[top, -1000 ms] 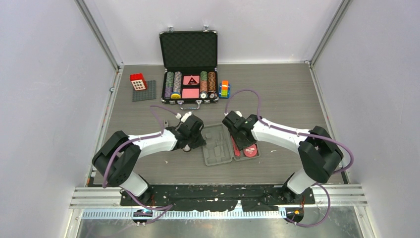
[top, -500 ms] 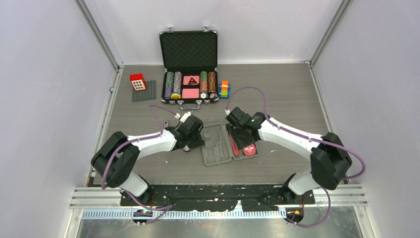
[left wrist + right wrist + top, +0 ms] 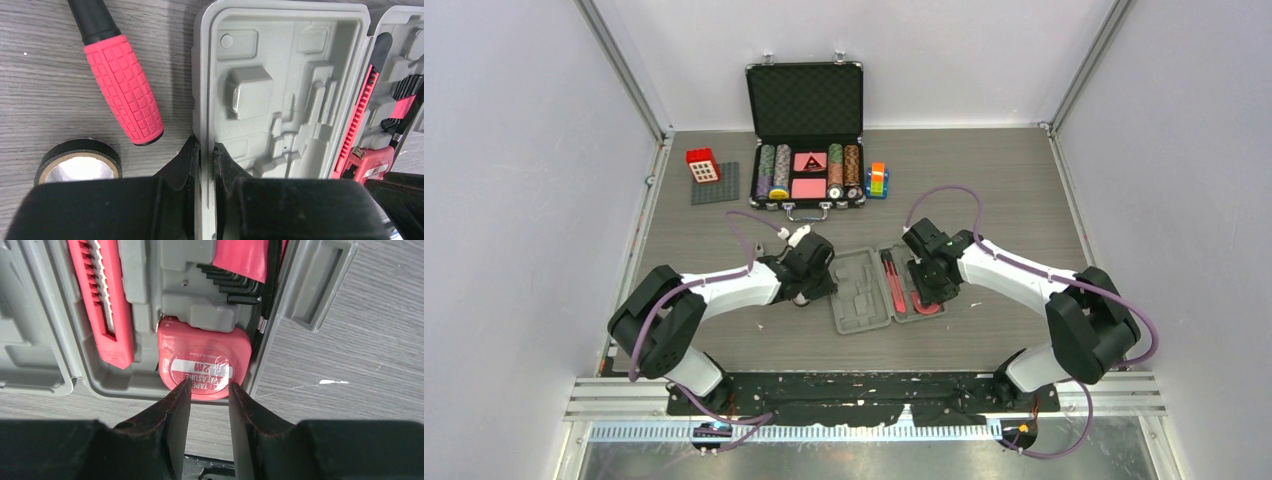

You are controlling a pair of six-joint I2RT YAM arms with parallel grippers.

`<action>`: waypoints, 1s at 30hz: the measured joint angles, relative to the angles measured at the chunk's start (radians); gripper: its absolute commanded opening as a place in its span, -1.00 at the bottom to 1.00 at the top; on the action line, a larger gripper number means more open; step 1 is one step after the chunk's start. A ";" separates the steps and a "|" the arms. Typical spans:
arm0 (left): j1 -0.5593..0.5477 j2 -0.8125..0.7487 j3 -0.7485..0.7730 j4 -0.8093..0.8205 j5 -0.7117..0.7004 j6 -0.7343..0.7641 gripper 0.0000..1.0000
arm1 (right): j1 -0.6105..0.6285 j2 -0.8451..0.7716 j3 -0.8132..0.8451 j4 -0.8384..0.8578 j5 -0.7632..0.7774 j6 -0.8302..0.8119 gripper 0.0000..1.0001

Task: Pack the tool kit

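The grey tool kit case (image 3: 861, 300) lies open in the middle of the table. My left gripper (image 3: 206, 150) is shut on the rim of its empty left half (image 3: 280, 95). In the right half sit a red knife (image 3: 102, 305), black hex keys (image 3: 235, 282) and a red tape measure (image 3: 205, 365). My right gripper (image 3: 207, 387) hovers open over the tape measure's near edge, with nothing between its fingers. A red-handled screwdriver (image 3: 122, 90) and a black tape roll (image 3: 79, 167) lie on the table left of the case.
A black metal-edged case of poker chips (image 3: 806, 130) stands open at the back. A red block on a grey baseplate (image 3: 709, 172) lies to its left and a coloured block stack (image 3: 878, 180) to its right.
My right gripper has shifted right and slightly nearer, uncovering the red knife in the case. Its jaws widened, then narrowed. The left arm has not moved.
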 measured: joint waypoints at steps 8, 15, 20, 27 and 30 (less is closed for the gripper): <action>0.000 0.010 0.017 -0.015 0.008 0.031 -1.00 | -0.042 0.003 -0.036 0.034 -0.057 0.030 -0.25; 0.003 0.039 0.058 -0.043 0.019 0.085 -0.95 | -0.049 -0.007 -0.040 0.042 -0.070 0.045 -0.24; 0.008 0.061 0.093 -0.051 0.018 0.138 -0.66 | -0.051 -0.048 -0.043 0.050 -0.090 0.044 -0.08; 0.008 0.056 0.158 -0.082 -0.020 0.238 0.12 | -0.050 -0.187 0.003 0.044 -0.075 0.037 0.28; 0.008 0.018 0.181 -0.108 -0.063 0.275 0.37 | -0.050 -0.259 0.039 0.058 -0.043 0.032 0.44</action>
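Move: The tape measure lies in the near right corner of the open tool case, almost directly below the right hand, about 1 cm ahead, 1 cm left and 2 cm down; the red knife lies some 5 cm ahead and 7 cm left of that hand, the hex keys 7 cm straight ahead, both 2 cm lower. The left fingers already pinch the case's left rim; from them the screwdriver's handle is roughly 4 cm ahead and 4 cm left, the tape roll 1 cm back and 6 cm left, both 2 cm lower. The right hand, fingers parted, sinks about 1 cm onto the tape measure and bears down on it, then lifts away, rising some 9 cm from its lowest point and going 3 cm forward, tipping its fingertips forward by about 15 degrees and opening wider. Meanwhile the left hand keeps its pinch on the case's left rim and turns a few degrees clockwise, easing slightly right and forward with it, then opens wide, lets go, and rises about 4 cm while going forward. ##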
